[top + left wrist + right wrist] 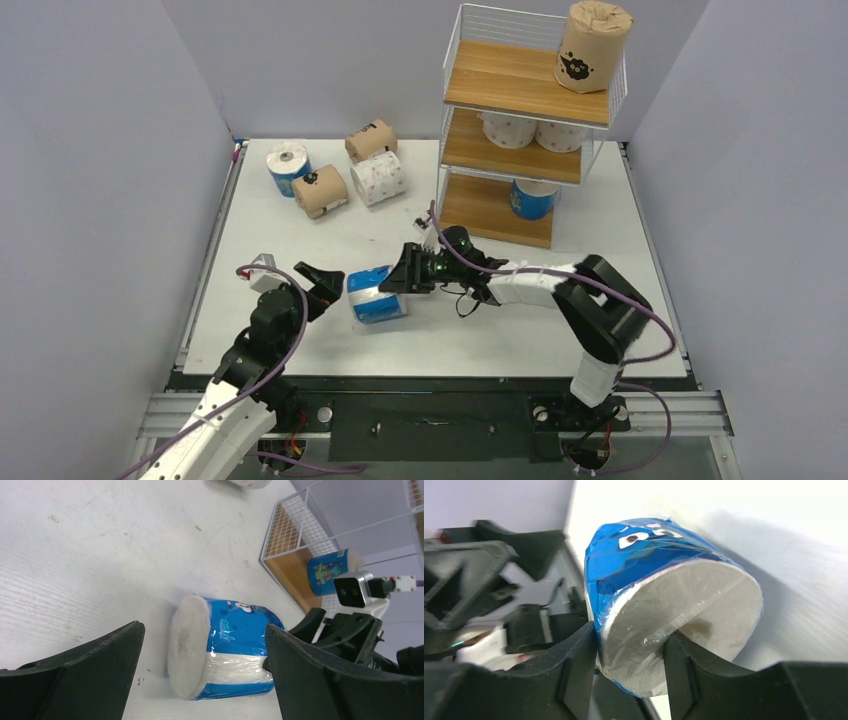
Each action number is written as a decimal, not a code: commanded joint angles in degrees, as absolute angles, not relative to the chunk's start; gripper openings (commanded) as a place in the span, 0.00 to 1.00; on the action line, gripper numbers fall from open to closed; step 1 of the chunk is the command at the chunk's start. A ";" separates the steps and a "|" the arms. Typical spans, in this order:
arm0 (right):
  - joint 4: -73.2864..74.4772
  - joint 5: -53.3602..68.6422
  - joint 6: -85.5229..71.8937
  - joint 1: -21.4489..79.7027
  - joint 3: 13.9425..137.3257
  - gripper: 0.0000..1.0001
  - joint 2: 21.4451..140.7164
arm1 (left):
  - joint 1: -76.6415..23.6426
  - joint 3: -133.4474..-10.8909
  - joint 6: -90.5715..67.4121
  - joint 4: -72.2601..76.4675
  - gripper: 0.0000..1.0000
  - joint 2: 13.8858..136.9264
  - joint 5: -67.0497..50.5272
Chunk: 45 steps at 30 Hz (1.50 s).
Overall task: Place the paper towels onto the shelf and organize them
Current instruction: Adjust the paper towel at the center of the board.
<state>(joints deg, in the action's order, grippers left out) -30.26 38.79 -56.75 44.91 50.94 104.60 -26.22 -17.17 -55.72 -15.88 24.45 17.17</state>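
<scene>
A blue-and-white paper towel roll (377,295) is held on its side above the table between both arms. My right gripper (395,283) is shut on its near end: in the right wrist view one finger sits in the core hole and the other presses the outer wrap of the roll (659,580). My left gripper (325,285) stands open at the roll's other end, its fingers apart on either side of the roll (230,650) without touching it. The shelf (500,75) stands at the back right, with a brown roll (592,45) on top, two white rolls (510,128) on the middle board and a blue one (532,198) at the bottom.
At the back left of the table lie a blue-and-white roll (287,166), two brown rolls (320,190) (370,139) and a white dotted roll (379,177). Grey walls close in both sides. The right arm stretches across in front of the shelf.
</scene>
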 commanded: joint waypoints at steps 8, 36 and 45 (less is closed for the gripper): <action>30.08 -10.40 -22.33 53.00 59.82 0.05 77.30 | -26.16 -23.44 -52.37 -12.68 0.90 28.60 17.73; 45.46 -29.70 -25.99 61.68 63.46 0.60 79.40 | -26.28 -18.57 -56.47 2.33 0.92 42.14 7.54; 41.35 -25.31 -32.17 55.03 58.13 0.65 69.72 | -26.31 -18.83 -56.34 3.36 0.94 44.11 6.23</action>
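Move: The right gripper already holds the blue paper towel, its middle about 4 cm left of the fingers. Its goal, the open table spot in front of the shelf, lies some 18 cm right, 2 cm back and roughly 9 cm below. The shelf's lower board is about 26 cm ahead and 25 cm right. For the left gripper, that spot is around 30 cm right, 3 cm back and 11 cm below. Swing the pinched blue roll up a few centimetres and about 18 cm right to the open spot, tipping the right wrist from pointing left to pointing down, some 75 degrees, while lowering. Set the roll down on end, open the fingers to let go, then rise about 4 cm. Meanwhile bob the empty, open left gripper up and back down, drifting 5 cm right. ##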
